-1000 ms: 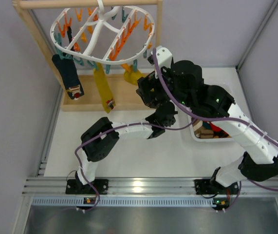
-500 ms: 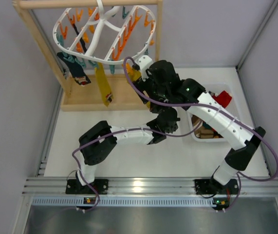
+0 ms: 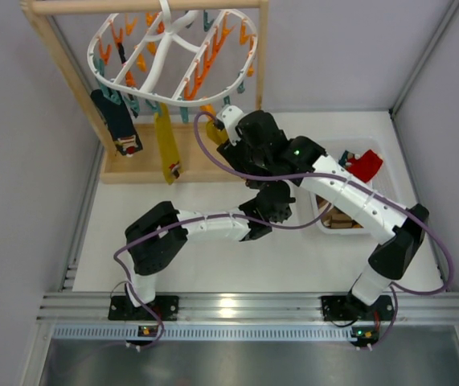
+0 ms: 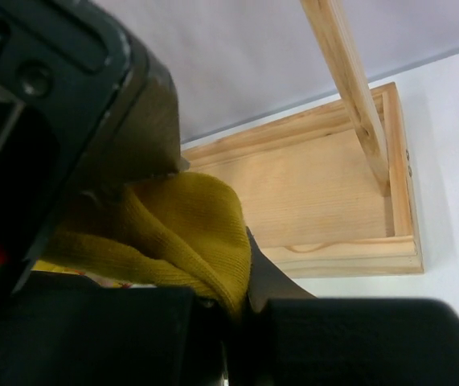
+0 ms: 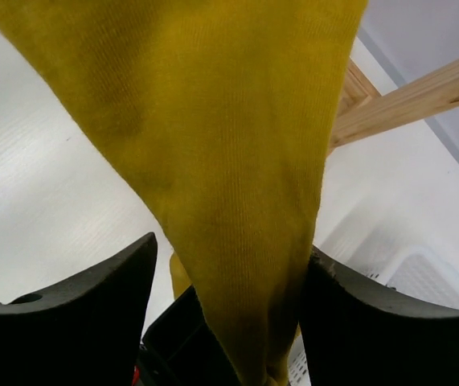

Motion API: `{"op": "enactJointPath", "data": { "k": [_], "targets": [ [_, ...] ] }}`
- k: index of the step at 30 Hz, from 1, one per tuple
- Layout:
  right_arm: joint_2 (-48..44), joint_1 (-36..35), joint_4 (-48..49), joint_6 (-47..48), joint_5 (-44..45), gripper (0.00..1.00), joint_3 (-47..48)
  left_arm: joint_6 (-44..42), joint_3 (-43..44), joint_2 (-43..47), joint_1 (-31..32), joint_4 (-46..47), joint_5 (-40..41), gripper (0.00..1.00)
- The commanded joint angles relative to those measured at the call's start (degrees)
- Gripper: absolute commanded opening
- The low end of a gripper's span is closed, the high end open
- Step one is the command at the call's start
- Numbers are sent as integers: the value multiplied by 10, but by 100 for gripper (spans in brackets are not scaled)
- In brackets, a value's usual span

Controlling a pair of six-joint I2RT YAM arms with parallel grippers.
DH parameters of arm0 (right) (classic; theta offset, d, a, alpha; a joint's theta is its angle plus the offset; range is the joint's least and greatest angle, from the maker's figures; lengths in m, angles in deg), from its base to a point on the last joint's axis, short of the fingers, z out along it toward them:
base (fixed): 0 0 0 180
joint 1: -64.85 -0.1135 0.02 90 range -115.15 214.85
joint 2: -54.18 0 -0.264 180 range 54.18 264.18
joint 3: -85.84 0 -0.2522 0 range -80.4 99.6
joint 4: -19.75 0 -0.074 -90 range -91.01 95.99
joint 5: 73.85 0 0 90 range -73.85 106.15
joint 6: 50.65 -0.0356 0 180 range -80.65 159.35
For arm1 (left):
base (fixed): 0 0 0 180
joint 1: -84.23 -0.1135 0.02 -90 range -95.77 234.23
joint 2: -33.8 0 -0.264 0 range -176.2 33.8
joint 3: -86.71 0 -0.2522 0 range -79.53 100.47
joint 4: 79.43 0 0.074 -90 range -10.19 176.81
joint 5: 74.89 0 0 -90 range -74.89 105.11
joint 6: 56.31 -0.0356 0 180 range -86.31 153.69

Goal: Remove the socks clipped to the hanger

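The white ring hanger [image 3: 173, 48] hangs from the wooden frame with orange and teal clips. A navy sock [image 3: 116, 122] and a mustard sock [image 3: 165, 145] hang at its left. A second mustard sock [image 3: 215, 129] hangs at the ring's right, mostly hidden by my right arm. My right gripper [image 3: 231, 138] is open with this sock [image 5: 213, 145] hanging between its fingers [image 5: 229, 265]. My left gripper [image 3: 271, 201] sits lower, under the right arm, and is shut [image 4: 241, 301] on the sock's lower part [image 4: 181, 233].
The wooden frame's base tray [image 4: 317, 185] lies just behind the grippers, with its right post [image 4: 346, 80] close by. A white bin [image 3: 374, 149] at the right holds a red sock [image 3: 363, 166] and other items. Grey walls enclose the table on both sides.
My right arm has come down to the mustard sock at the hanger's right side. The hanger and its hanging socks have swayed. The left gripper has shifted only slightly.
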Motion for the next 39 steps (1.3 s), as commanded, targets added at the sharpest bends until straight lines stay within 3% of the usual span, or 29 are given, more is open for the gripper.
{"op": "enactJointPath", "data": {
  "k": [1, 4, 7, 8, 9, 13, 14, 17, 20, 32, 35, 36, 39],
  "targets": [
    [-35, 7, 28, 13, 11, 62, -14, 7, -6, 41, -1, 25, 1, 0],
    [-33, 14, 26, 13, 15, 55, -12, 12, -10, 49, -1, 25, 1, 0],
    [-40, 18, 37, 12, 15, 36, -16, 15, -16, 53, -1, 25, -1, 0],
    [-42, 19, 39, 12, 13, 22, -16, 14, -18, 51, -1, 25, -2, 1],
    [-44, 19, 42, 12, 12, 18, -15, 15, -18, 50, -1, 24, -1, 4],
    [-48, 26, 59, 4, -4, 6, -7, 26, -41, 50, 0, 23, -3, 29],
    [-48, 31, 61, 0, -19, 3, -5, 30, -49, 57, 0, 23, -9, 52],
    [-43, 47, 65, -10, -49, 0, 5, 45, -83, 70, 5, 22, -18, 87],
    [-42, 59, 68, -17, -69, 0, 13, 48, -116, 84, 16, 21, -28, 98],
    [-28, 90, 78, -19, -125, 0, 30, 145, -245, 168, 104, -17, -20, 99],
    [-30, 104, 84, -14, -148, 0, 22, 301, -253, 233, 107, -160, -71, 99],
    [-32, 109, 86, -7, -149, 0, 17, 374, -251, 251, 104, -248, -88, 99],
    [-43, 111, 100, 5, -152, 0, -14, 449, -278, 325, 98, -291, -124, 99]
  ]
}}
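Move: The yellow sock is drawn down from its orange clip. The stretch to be taken runs right between the right hand's half-open fingers, and lies about 4 cm ahead, 3 cm left and 3 cm above the left hand, which keeps hold of the free end. From the right hand the orange clip is some 7 cm ahead, 7 cm left and 6 cm up, and the second yellow sock hangs about 18 cm left and 2 cm farther out, roughly level. The stretched yellow sock is pinched by the right fingers, which close fully on it while the left still holds its end; only then do the left fingers open wide, let go, and back off some 9 cm and 4 cm down, turning about 20 degrees clockwise. Keeping its grip, the right hand draws the sock roughly 5 cm forward, up and to the right, rolling about 10 degrees with its left side rising. ##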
